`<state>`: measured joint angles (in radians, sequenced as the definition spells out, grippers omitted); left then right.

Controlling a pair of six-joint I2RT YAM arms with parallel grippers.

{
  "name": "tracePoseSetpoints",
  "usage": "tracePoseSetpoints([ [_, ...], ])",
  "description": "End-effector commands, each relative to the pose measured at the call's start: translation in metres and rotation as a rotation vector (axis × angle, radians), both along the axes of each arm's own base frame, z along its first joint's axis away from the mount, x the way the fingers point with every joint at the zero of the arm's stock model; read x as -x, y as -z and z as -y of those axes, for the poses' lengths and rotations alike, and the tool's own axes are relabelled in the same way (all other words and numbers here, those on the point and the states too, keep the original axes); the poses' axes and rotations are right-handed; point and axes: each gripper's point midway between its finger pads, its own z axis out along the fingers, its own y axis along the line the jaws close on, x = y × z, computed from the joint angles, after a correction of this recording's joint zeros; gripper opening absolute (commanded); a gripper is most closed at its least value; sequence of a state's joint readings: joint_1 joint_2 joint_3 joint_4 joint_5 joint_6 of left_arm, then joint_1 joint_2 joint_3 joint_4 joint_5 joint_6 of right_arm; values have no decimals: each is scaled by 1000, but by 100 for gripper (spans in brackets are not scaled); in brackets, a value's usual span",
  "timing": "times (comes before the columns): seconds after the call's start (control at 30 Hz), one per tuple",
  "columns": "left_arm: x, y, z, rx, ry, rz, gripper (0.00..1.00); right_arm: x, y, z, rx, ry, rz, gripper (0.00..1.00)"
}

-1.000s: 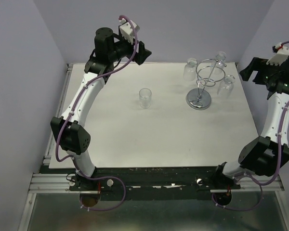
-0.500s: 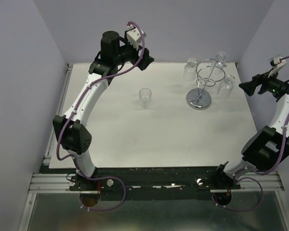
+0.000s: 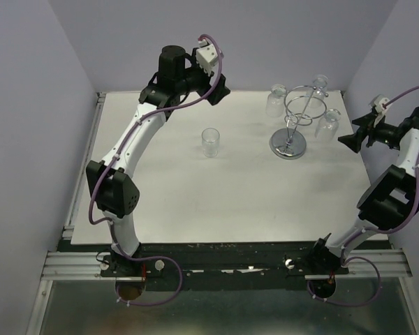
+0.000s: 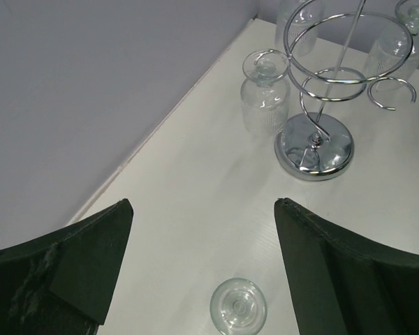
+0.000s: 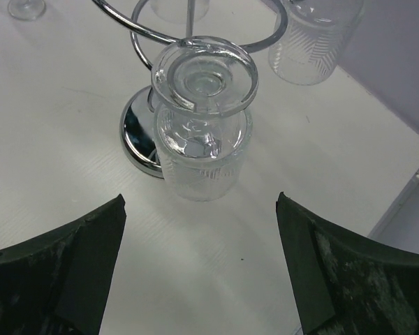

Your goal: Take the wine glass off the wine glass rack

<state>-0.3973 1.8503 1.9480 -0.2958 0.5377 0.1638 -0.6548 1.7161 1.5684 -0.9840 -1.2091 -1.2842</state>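
The chrome wine glass rack (image 3: 289, 145) stands at the back right of the table. Three wine glasses hang upside down from its ring: one on the left (image 3: 275, 100), one behind (image 3: 320, 85), one on the right (image 3: 328, 125). My right gripper (image 3: 350, 137) is open just to the right of the right-hand glass (image 5: 199, 139) and points at it without touching; that glass fills the middle of the right wrist view, ahead of the open jaws (image 5: 200, 209). My left gripper (image 3: 216, 89) hangs open over the table's back edge, looking down at the rack (image 4: 314, 148).
A clear glass (image 3: 210, 142) stands upright mid-table, also seen low in the left wrist view (image 4: 238, 306). Purple walls close in the back and both sides. The table's right edge (image 3: 366, 174) runs just under my right arm.
My right gripper has swung down and turned left towards the rack's right-hand glass. My left gripper has shifted right along the back edge. The glasses and rack have not moved.
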Motion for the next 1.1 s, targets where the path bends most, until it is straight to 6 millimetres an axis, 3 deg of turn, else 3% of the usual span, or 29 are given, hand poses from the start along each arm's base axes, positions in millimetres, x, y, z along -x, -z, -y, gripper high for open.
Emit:
tracePoseSetpoints([
  [0.0,-1,-7,4,-37,-7,34,99,-9,7,-11,20,-70,72,95],
  [0.33,-10,-2,9,-96,-41,54,99,-36,30,-16,31,-90,91,95],
  [0.53,-18,-7,17,-105,-52,75,99,-51,34,-17,37,-105,108,95],
  [1.07,-14,-3,24,-147,-49,84,99,-59,43,-52,6,-211,129,95],
])
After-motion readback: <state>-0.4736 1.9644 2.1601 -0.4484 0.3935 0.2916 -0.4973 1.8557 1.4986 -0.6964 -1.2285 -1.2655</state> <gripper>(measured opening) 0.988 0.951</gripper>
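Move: The right hand, open, has the nearest upside-down wine glass on the rack about 8 cm ahead, 7 cm to its left and 5 cm lower. The rack's post stands some 13 cm ahead and 15 cm left. At about the target's height hang the far-right glass, 21 cm ahead and 10 cm left, and the far-left glass, 18 cm ahead and 22 cm left. From the left hand the target glass is level ahead, roughly 37 cm right and 18 cm below. Sinking first, then sliding forward while still going down, the right hand closes on the hanging glass with fingers wide open, about 5 cm down and 5 cm forward. It also works some 4 cm left, most clearly at the end as the descent stops, and turns about 10 degrees counter-clockwise, bringing the fingertips up around the bowl. The empty left hand drifts about 2 cm right. ##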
